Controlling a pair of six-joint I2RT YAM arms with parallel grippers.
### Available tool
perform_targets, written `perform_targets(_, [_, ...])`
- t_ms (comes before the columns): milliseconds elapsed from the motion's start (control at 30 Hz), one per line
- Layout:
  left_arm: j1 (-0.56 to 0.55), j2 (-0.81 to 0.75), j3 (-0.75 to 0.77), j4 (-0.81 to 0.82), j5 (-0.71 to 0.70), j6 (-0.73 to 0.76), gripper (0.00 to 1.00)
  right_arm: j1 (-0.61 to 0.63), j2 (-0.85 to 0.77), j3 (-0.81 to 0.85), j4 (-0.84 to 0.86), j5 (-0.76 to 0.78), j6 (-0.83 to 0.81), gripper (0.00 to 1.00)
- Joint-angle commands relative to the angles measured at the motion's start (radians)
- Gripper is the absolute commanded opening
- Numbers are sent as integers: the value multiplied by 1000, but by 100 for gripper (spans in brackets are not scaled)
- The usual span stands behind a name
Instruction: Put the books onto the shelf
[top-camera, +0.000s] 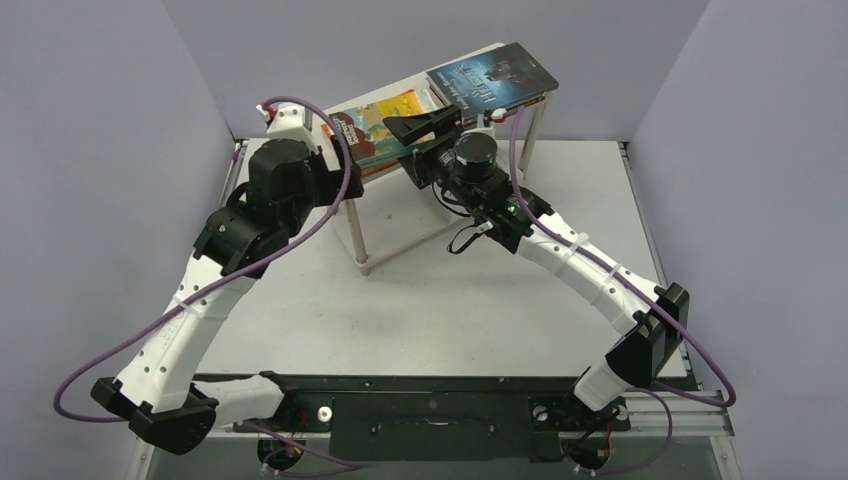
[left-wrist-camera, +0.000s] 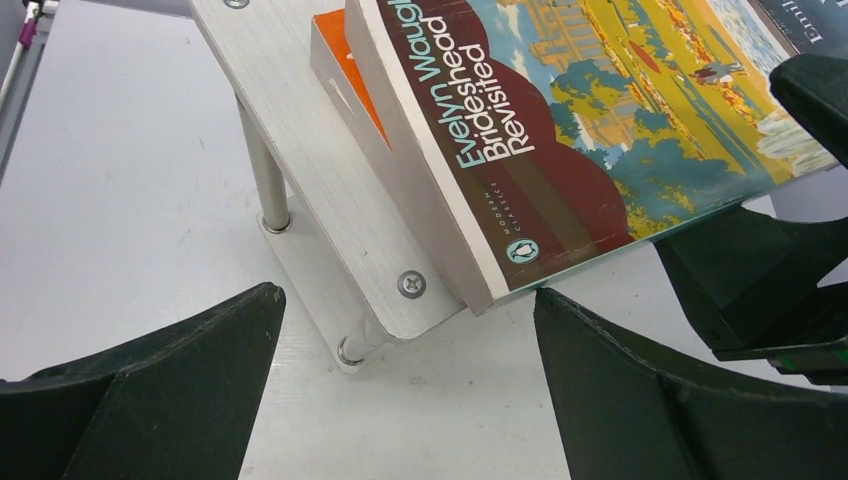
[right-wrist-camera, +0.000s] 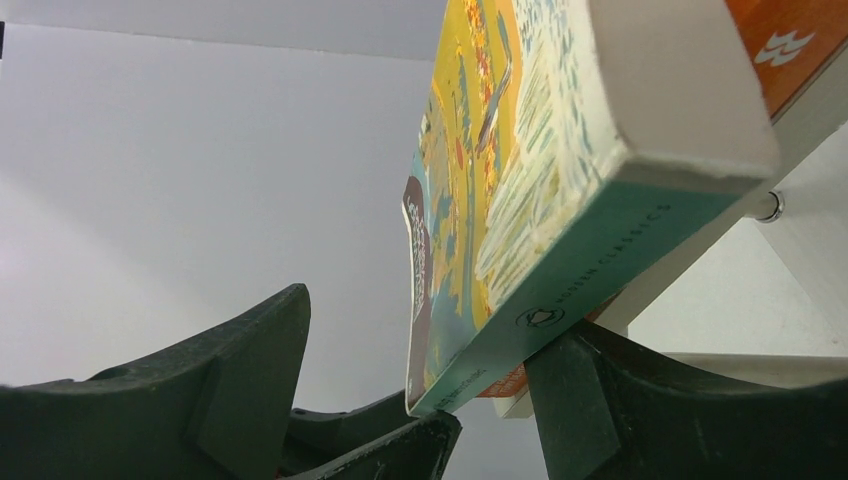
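On the shelf's (top-camera: 357, 232) top board (left-wrist-camera: 330, 170) a yellow-teal book (left-wrist-camera: 620, 110) lies on an orange book (left-wrist-camera: 345, 60), its corner hanging past the board's edge. A dark blue-grey book (top-camera: 490, 75) lies at the board's far right end. My right gripper (right-wrist-camera: 425, 320) is open around the yellow-teal book's (right-wrist-camera: 500, 180) spine end: one finger (right-wrist-camera: 600, 400) touches under the stack and the other (right-wrist-camera: 230, 380) stands apart. My left gripper (left-wrist-camera: 408, 297) is open just short of the shelf corner, nothing between its fingers.
The shelf stands at the back middle of the white table (top-camera: 420, 300), close to the grey back wall (top-camera: 400, 40). The right gripper's black fingers (left-wrist-camera: 760, 280) show at the right edge of the left wrist view. A thin shelf leg (left-wrist-camera: 268, 185) stands near my left finger.
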Motion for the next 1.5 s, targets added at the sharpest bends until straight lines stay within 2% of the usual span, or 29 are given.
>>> perform_targets(0, [26,26,40,81,24,5,95,5,-20,-1,54,-27,-1,70])
perform_targets(433, [42,-10,35,81,101,-16,95,-7,-63,-57,35,-46,-25,70])
perform_targets(567, [42,-50,48,66,161,-33,96,-20,-68,-74,42,-48,-21,66])
perform_targets(700, [42,-65,86,31,206,-42,96,-31,-66,-81,53,-48,-20,54])
perform_targets(767, [42,-74,94,28,217,-45,96,-37,-68,-86,60,-51,-17,44])
perform_targets(867, [42,-80,104,19,222,-46,96,-41,-69,-88,66,-57,-17,21])
perform_targets(1000, [43,-81,107,16,220,-43,96,-44,-70,-87,66,-65,-25,0])
perform_targets(1467, [57,-95,95,11,210,-38,96,-68,-59,-1,29,-116,-113,0])
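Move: The yellow book (Brideshead) lies on the shelf top, its middle roughly 7 cm ahead of the left hand and 9 cm to its right, about level. From the right hand it is some 4 cm ahead, 4 cm to the left and 2 cm lower. The orange book lies directly beneath it, about 3 cm down. The dark blue book is some 12 cm ahead and 16 cm to the right of the right hand. Forward first, about 1.5 cm, goes the left hand, its right finger at the yellow book's spine near the left corner; then it backs off 4 cm and rises some 6 cm, fingers wide open, tilting slightly. Meanwhile the right hand sinks 2–3 cm at the spine, edging left, closes and pinches the book between an upper and a lower finger, then starts creeping up. ##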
